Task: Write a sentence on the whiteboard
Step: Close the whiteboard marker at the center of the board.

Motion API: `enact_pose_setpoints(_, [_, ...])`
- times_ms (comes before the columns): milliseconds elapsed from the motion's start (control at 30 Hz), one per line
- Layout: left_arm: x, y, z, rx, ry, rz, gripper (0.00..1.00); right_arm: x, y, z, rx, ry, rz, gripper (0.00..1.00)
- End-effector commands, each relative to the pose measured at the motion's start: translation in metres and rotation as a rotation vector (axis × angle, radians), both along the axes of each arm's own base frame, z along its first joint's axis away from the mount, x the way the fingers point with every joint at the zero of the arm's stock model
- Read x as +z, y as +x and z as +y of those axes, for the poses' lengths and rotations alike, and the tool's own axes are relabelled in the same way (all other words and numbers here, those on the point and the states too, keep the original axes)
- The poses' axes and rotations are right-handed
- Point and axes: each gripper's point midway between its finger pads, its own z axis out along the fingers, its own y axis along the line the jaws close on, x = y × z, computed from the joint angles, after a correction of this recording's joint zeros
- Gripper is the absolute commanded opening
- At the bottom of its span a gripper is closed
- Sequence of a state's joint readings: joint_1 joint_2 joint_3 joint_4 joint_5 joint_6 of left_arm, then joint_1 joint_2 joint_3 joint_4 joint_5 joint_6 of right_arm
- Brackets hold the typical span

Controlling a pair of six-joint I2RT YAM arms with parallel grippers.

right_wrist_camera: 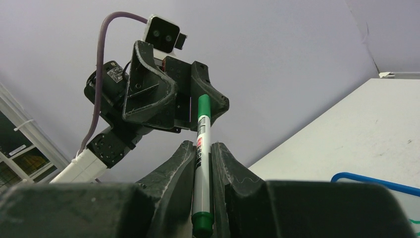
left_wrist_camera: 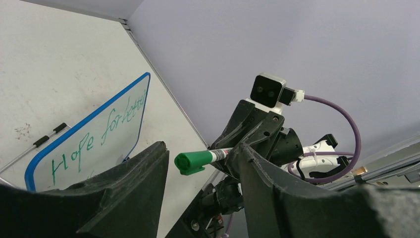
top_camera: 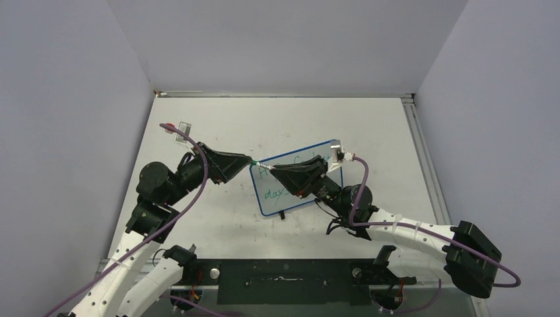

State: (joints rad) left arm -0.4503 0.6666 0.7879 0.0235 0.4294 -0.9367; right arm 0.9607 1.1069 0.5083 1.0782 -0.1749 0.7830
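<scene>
The whiteboard stands mid-table with its blue frame, and the sentence shows on it in green. In the left wrist view the whiteboard reads "Hope for better". My right gripper is shut on the barrel of a green-capped marker above the board. The marker points its capped end between the fingers of my left gripper, which stands open around the cap with a gap on both sides. From above, the left gripper meets the right gripper at the board's upper left corner.
Grey walls close the table on the left, back and right. A metal rail runs along the right edge. The whiteboard's black foot sticks out at its near edge. A purple cable loops beside the right arm.
</scene>
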Motion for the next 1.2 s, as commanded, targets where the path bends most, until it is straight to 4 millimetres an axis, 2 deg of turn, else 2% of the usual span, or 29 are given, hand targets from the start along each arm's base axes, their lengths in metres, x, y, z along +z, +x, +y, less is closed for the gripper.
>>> enact_pose_setpoints(0, [0.023, -0.002, 0.003, 0.010, -0.047, -0.074, 0.50, 0.022, -0.012, 0.000, 0.068, 0.064, -0.058, 0.05])
enact_pose_setpoints(300, [0.020, -0.003, 0.000, -0.008, -0.054, -0.059, 0.27, 0.021, -0.009, 0.001, 0.068, 0.069, -0.046, 0.05])
enact_pose_setpoints(467, [0.011, -0.005, -0.002, -0.031, -0.059, -0.038, 0.26, 0.021, -0.007, 0.002, 0.065, 0.066, -0.043, 0.05])
enact_pose_setpoints(633, [0.008, -0.006, -0.006, -0.054, -0.061, -0.028, 0.14, 0.019, -0.005, 0.004, 0.065, 0.061, -0.038, 0.05])
enact_pose_setpoints(733, [0.006, -0.007, -0.008, -0.073, -0.069, -0.024, 0.00, 0.019, -0.005, 0.004, 0.060, 0.064, -0.035, 0.05])
enact_pose_setpoints(1167, [-0.008, -0.016, -0.020, -0.142, -0.079, -0.006, 0.00, 0.021, 0.002, 0.009, 0.068, 0.119, -0.008, 0.05])
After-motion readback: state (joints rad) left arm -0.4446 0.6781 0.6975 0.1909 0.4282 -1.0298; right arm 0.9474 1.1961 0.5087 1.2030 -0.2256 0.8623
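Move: The green cap sits on the end of the marker that the right hand already holds, just off the left fingertips: about 1 cm ahead of the left hand point, 2 cm to its right and level with it. From the right hand, the cap is roughly 3 cm ahead, 8 cm to its left and 3 cm higher. The whiteboard's middle lies some 15 cm ahead and 14 cm to the right of the left hand, about 30 cm below. Closing from about half open to nearly shut, the left fingers pinch the green cap between their tips, while the hand shifts about 1 cm forward and slightly down and right, rolling some 5 degrees. The right hand keeps its hold on the marker's body, first easing back about half a centimetre, then coming forward again and nearly 1 cm left, towards the left hand. ##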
